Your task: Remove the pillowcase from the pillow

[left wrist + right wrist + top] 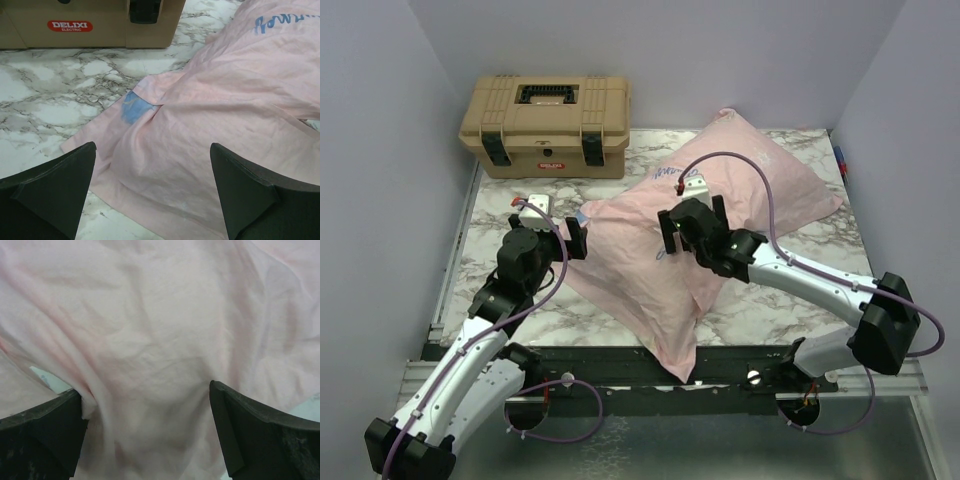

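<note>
The pillowcase [630, 275] lies pale pink side out across the marble table [775, 300], bulging at the far right and flat toward the near corner. The pillow is hidden inside it. My left gripper [582, 238] hovers open at the case's left edge. In the left wrist view its fingers [152, 145] straddle flat pink cloth [200, 115] with nothing between them. My right gripper [692, 212] stands open over the middle of the case. In the right wrist view its fingers [144, 386] rest close on wrinkled pink fabric [160, 330], and a fold touches the left finger.
A tan toolbox [548, 125] stands at the back left, its front wall [90, 22] just beyond the case's edge. A blue patch [134, 110] shows at a seam. The case's near corner [678, 360] hangs over the table's front rail. Walls close in on three sides.
</note>
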Robot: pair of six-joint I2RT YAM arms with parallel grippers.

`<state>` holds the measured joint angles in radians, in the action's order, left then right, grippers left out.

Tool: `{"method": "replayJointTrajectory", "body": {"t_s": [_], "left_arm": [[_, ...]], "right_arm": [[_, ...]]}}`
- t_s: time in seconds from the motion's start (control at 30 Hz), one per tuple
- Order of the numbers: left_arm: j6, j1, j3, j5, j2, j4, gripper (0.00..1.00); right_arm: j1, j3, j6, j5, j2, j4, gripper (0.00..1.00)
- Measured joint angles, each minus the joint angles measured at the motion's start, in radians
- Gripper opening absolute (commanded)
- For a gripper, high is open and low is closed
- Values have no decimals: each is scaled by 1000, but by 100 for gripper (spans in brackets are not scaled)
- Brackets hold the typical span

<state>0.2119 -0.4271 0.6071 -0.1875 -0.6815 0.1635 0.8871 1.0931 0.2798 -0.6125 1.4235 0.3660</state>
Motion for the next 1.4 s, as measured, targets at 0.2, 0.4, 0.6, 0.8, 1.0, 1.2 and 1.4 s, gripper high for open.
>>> {"method": "replayJointTrajectory", "body": {"t_s": [0.2, 0.4, 0.6, 0.8, 1.0, 1.2, 1.4], "left_arm": [[18, 0, 3, 10, -24, 3, 96], [105, 0, 32, 57, -63, 4, 95], [233, -1, 82, 104, -154, -1, 95], [330, -30, 145, 115, -311, -3, 95], [377, -126, 230, 58, -420, -6, 95], [385, -203, 291, -49, -506, -23, 95], [387, -216, 302, -142, -547, -40, 94]], "right_arm": [[-5, -31, -13, -62, -67, -21, 100], [-50, -32, -27, -90, -60, -64, 100], [-110, -58, -30, -59, -55, -105, 100], [-113, -158, -54, -13, -84, -207, 100], [-115, -199, -72, 8, -84, -282, 100], [-115, -154, -111, 23, -51, -289, 100], [-115, -48, -167, 31, 24, -289, 100]]}}
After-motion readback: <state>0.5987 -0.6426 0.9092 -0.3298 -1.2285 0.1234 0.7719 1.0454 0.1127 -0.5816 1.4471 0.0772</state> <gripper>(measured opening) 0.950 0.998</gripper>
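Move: The flap edge of the pale pillowcase lies roughly 7 cm ahead of the left hand, 14 cm to its right and 10 cm below; the blue patch is nearer, 5 cm ahead, 5 cm right. The toolbox stands about 25 cm straight ahead. For the right hand, the raised fold is some 5 cm left, level with its left finger; the blue lettering lies 12 cm ahead, 3 cm left. Open left hand sweeps about 11 cm right towards the flap edge; open right pushes the fold 5 cm forward. ##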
